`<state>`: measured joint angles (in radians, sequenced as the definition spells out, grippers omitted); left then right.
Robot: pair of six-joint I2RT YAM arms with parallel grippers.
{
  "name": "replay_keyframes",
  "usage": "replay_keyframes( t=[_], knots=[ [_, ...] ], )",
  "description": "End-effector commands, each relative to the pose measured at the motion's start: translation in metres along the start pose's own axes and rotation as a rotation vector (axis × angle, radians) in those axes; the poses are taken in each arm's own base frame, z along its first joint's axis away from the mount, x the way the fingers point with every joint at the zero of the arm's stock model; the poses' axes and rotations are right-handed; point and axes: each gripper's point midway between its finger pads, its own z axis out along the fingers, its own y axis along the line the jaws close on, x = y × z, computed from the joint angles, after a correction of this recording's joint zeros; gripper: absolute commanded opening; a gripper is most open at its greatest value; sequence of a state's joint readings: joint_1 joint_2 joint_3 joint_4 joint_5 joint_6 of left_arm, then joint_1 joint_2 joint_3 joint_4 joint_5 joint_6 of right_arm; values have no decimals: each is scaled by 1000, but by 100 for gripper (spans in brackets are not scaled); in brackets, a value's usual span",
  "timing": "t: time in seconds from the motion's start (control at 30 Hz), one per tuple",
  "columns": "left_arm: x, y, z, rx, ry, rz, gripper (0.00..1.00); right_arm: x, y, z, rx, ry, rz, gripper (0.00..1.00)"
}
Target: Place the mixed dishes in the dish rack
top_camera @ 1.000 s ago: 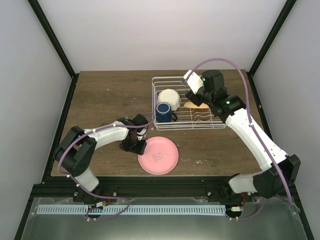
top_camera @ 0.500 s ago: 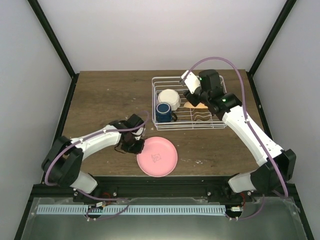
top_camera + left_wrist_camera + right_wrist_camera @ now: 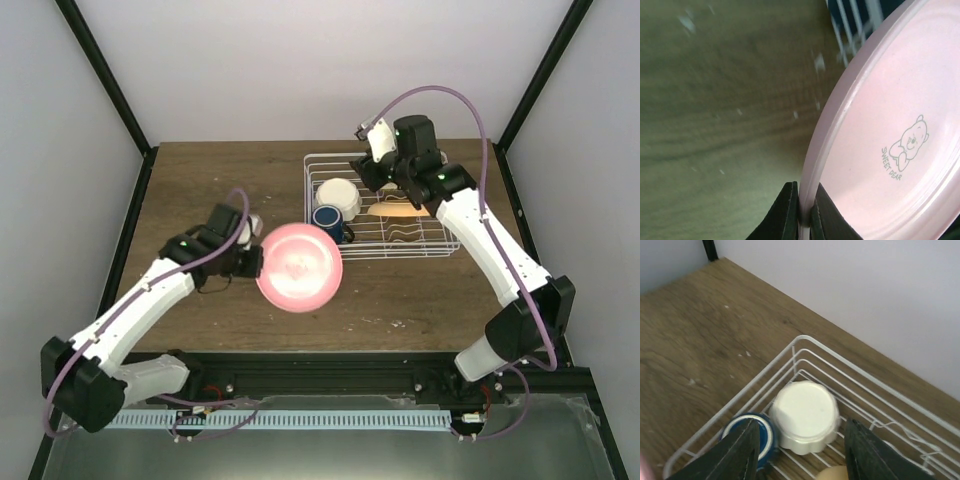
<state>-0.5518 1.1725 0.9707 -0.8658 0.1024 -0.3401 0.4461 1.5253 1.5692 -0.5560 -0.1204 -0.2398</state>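
Observation:
The round pink plate (image 3: pixel 299 267) is off the table and tilted somewhat, just left of the dish rack (image 3: pixel 440 247). My left gripper (image 3: pixel 258 262) is shut on the plate's left rim; the left wrist view shows its gripper (image 3: pixel 806 200) pinching the pink plate (image 3: pixel 890 125). In the rack, the white scalloped bowl (image 3: pixel 806 415) lies upside down beside the dark blue mug (image 3: pixel 747 437). The orange plate (image 3: pixel 398 209) stands among the dividers, partly hidden. My right gripper (image 3: pixel 802 427) hangs open above the bowl and holds nothing.
The white wire rack (image 3: pixel 805 342) stands at the table's back right, close to the rear wall. Black frame posts (image 3: pixel 110 80) rise at both back corners. Bare wooden tabletop (image 3: pixel 210 190) stretches left of the rack.
My left gripper shut on the pink plate's rim, then lifted it off the table and tipped it up toward the rack. My right arm drew back and left, from the orange plate toward the bowl.

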Motion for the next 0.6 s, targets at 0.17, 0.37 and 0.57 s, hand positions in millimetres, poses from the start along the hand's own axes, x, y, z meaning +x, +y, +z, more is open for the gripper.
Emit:
replay_keyframes(
  t=[0.17,0.37,0.57],
  knots=[
    [-109,24,-74,-84,-318,3,0,-40,7,-27,-229,-126,235,56],
    [-156,47,-98,-60,-410,-56,0,-50,-15,-48,-316,-180,332,71],
    [-197,48,-103,34,-492,-84,0,-43,-7,-47,-462,-174,383,87]
  ],
)
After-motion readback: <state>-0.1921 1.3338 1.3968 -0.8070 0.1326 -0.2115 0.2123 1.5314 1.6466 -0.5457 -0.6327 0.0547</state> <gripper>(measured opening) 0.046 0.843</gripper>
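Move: The left gripper already holds the pink plate by its left rim; the open right gripper is about 17 cm ahead, 20 cm right and 18 cm above it. From the left hand, the dish rack's middle lies some 19 cm ahead, 25 cm right and 11 cm below. The pink plate's middle is 18 cm back, 12 cm left and 18 cm below the right hand; 26 cm below that hand sit the bowl, 3 cm ahead and 4 left, and the mug, 4 cm back and 7 left. Carry the pink plate with the left gripper about 13 cm forward and 13 cm up, drifting left, its grip kept and its fingers tipping up some 20 degrees, towards the right gripper's height. Meanwhile raise the empty right hand 5 cm, easing right late on, roll its left side up about 25 degrees so the fingers level out and point more to the left, and open them wider. ##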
